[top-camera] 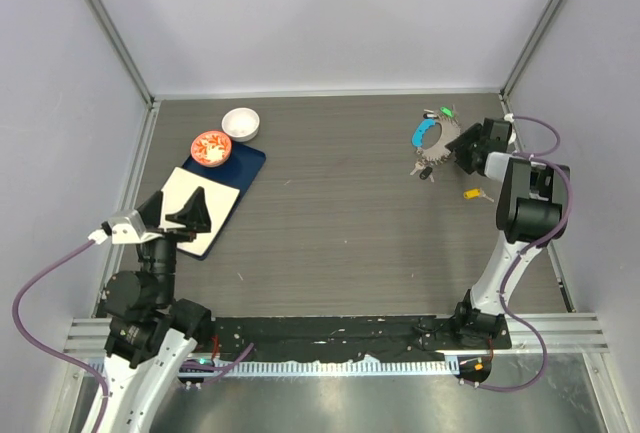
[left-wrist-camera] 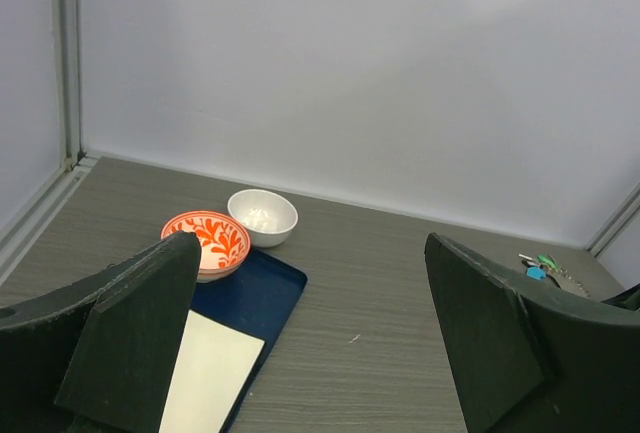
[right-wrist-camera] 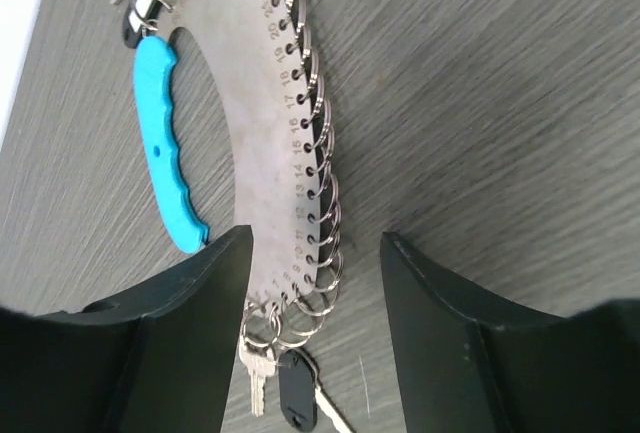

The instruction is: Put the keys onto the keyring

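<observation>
The keyring [right-wrist-camera: 262, 103] is a flat grey metal arc with numbered holes, a row of small rings and a bright blue curved piece [right-wrist-camera: 165, 148]. It lies flat at the back right of the table [top-camera: 432, 141]. A silver key [right-wrist-camera: 253, 373] and a dark-headed key [right-wrist-camera: 297, 400] hang from its lowest rings. Another key with a yellow tag [top-camera: 472, 194] lies loose nearer the front. My right gripper [right-wrist-camera: 317, 243] is low over the arc's lower end, its jaws apart on either side of the ringed edge. My left gripper [left-wrist-camera: 310, 243] hangs wide open and holds nothing.
A red-patterned bowl [left-wrist-camera: 205, 241] and a white bowl [left-wrist-camera: 262, 216] sit at the back left. A blue tray [left-wrist-camera: 255, 298] with a white card [left-wrist-camera: 212, 368] lies below the left gripper. Walls enclose the table on three sides.
</observation>
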Controlling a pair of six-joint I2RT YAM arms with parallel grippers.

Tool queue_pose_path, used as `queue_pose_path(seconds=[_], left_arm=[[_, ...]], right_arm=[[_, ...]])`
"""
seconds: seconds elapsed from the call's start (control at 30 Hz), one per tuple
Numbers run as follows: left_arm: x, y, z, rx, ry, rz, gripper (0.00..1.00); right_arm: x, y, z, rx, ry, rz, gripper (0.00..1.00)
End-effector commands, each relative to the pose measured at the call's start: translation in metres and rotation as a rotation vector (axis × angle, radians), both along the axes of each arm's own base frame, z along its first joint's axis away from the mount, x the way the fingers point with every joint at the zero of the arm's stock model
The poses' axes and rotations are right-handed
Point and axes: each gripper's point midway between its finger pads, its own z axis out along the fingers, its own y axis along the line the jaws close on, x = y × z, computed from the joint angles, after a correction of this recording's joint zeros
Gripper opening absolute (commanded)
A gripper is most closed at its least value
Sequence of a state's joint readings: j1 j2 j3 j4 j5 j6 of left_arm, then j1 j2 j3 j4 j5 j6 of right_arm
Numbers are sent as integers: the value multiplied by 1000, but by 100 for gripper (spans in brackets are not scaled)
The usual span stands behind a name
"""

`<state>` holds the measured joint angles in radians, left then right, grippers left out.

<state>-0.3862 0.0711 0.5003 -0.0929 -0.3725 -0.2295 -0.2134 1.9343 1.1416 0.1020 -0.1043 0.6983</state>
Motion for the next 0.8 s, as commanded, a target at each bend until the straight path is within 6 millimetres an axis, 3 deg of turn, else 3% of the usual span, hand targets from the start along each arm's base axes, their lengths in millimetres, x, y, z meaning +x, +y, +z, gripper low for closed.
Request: queue_pose_path(seconds=[0.0, 0.27, 0.4, 0.67, 0.77], left_arm=[[2, -4, 10, -1, -40, -16, 100], [2, -5, 10, 3, -47, -22, 100], [0, -6, 11, 0, -54, -28, 100], [-3, -7, 14, -5, -68, -38, 100], [-4, -7, 15, -9, -74, -44, 100]], right_arm=[[31, 2, 18, 56, -112, 6, 59], [38, 12, -19, 150, -80, 13, 50], [37, 16, -30, 170, -64, 33, 34], [32, 38, -22, 175, -93, 172, 1], [22, 59, -11, 176, -106, 254, 1]])
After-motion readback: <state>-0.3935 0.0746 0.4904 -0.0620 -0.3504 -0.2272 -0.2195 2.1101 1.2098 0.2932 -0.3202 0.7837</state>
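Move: The keyring, the toothed metal plate with the blue handle, lies about 6 cm ahead of the right gripper and 4 cm to its left, some 3 cm below. Its black fob hangs about 4 cm back and 8 cm to the left of this gripper, the silver key 2 cm back and 12 cm to the left; the yellow-tagged key lies roughly 10 cm back and 8 cm to the right. From the left gripper, the keyring is some 35 cm ahead, 67 cm to the right and 32 cm below. Bring the right gripper about 4 cm forward and a couple of centimetres down onto the toothed edge of the keyring, rolling it some 10 degrees so its left side rises. Shut the half-open fingers to pinch the small rings along that edge, then ease the gripper about 2 cm left as they finish closing. ##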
